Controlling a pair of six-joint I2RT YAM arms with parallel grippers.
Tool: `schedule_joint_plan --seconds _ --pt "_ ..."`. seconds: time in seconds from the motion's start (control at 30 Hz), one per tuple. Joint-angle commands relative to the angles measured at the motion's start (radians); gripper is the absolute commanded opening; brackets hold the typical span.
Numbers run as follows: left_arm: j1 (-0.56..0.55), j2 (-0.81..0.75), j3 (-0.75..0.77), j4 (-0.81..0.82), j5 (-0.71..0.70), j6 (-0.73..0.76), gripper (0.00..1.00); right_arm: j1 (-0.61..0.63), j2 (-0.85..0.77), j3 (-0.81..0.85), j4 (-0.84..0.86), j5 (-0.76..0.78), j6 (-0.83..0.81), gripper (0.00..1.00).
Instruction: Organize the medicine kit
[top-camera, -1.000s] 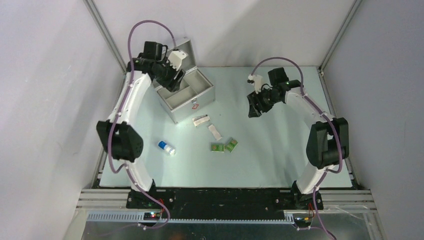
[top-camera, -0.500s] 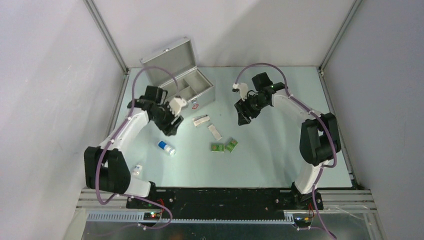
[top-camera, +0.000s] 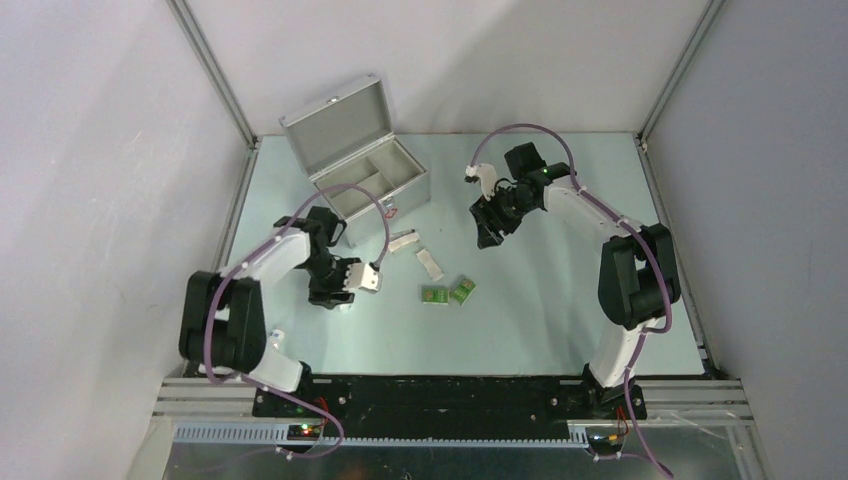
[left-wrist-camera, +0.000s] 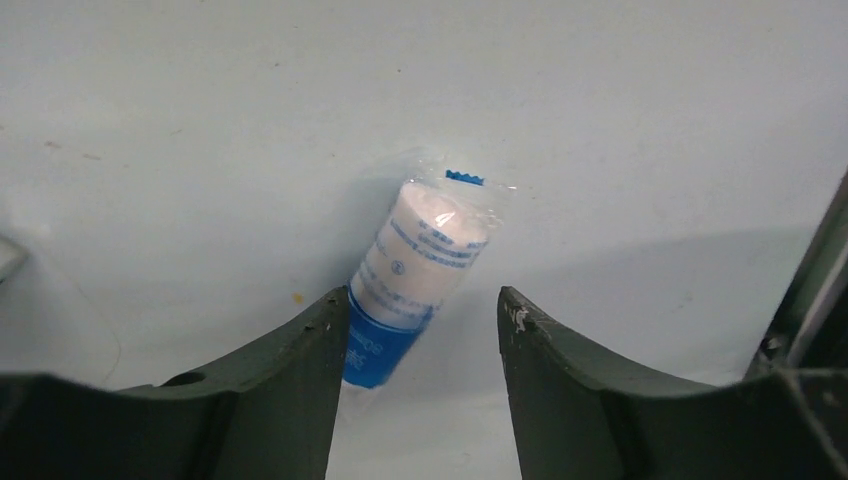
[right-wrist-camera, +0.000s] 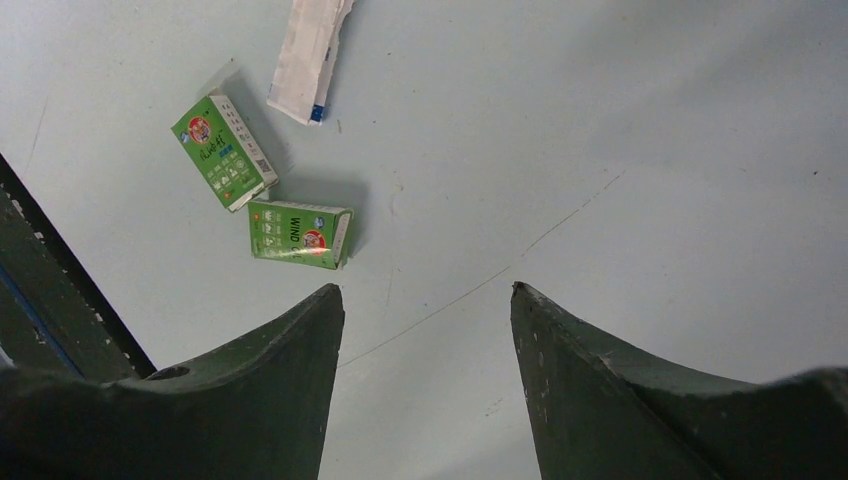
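Observation:
The medicine kit (top-camera: 372, 186), a silver case, stands open at the back left with its lid (top-camera: 334, 122) up and its divided inside showing. My left gripper (top-camera: 338, 292) is low over the table in front of it. In the left wrist view its jaws are open (left-wrist-camera: 422, 310) around the blue end of a white-and-blue roll in clear wrap (left-wrist-camera: 420, 262). The roll lies on the table against the left finger (left-wrist-camera: 300, 370). My right gripper (top-camera: 488, 232) hovers open right of the kit, with only bare table between its fingertips (right-wrist-camera: 427, 300).
Two green boxes (top-camera: 433, 295) (top-camera: 462, 290) lie mid-table, also seen from the right wrist (right-wrist-camera: 222, 150) (right-wrist-camera: 298, 233). Two white sachets (top-camera: 402, 241) (top-camera: 430, 264) lie between them and the kit. A small white item (top-camera: 273, 340) sits by the left arm's base.
My left arm has swung from the kit down and forward to the roll, its jaws narrowing slightly. The right gripper has shifted left toward the table's middle.

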Motion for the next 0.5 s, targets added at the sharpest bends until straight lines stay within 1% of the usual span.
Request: schedule_joint_plan --seconds 0.0,0.13,0.3,0.4,0.47 --pt "-0.019 0.094 0.069 0.002 -0.057 0.102 0.58 0.001 -0.039 0.002 0.0 0.016 -0.029 0.66" --pt "-0.025 0.141 0.07 0.04 -0.083 0.126 0.54 0.001 -0.041 -0.002 -0.002 0.026 -0.034 0.66" --pt "-0.026 0.164 0.051 0.116 -0.086 0.129 0.47 0.0 -0.032 0.006 -0.004 0.027 -0.037 0.66" --pt "-0.026 0.155 0.06 0.12 -0.051 0.106 0.42 0.001 -0.025 0.015 -0.009 0.032 -0.039 0.66" --pt "-0.027 0.113 0.07 0.118 -0.016 0.088 0.41 0.001 -0.023 0.018 -0.012 0.035 -0.041 0.66"
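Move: The blue-capped bottle lies almost under my left hand, about 1 cm ahead, 1 cm left and some 3 cm below my open fingers. The small white box is roughly 14 cm ahead and 12 cm right, with the silver case about 23 cm ahead and 5 cm right. The nearer green packet stands 18 cm right, about level. From my right hand the bottle is some 10 cm back, 29 cm left and 10 cm lower. I bring my left hand forward and down in equal measure, about 3 cm each, easing the sinking out near the end. With my fingers pointing down and straddling the blue-capped bottle front and back, I close them steadily onto its sides, turning the hand only slightly clockwise. The rear finger comes up against the bottle and pushes it forward. ##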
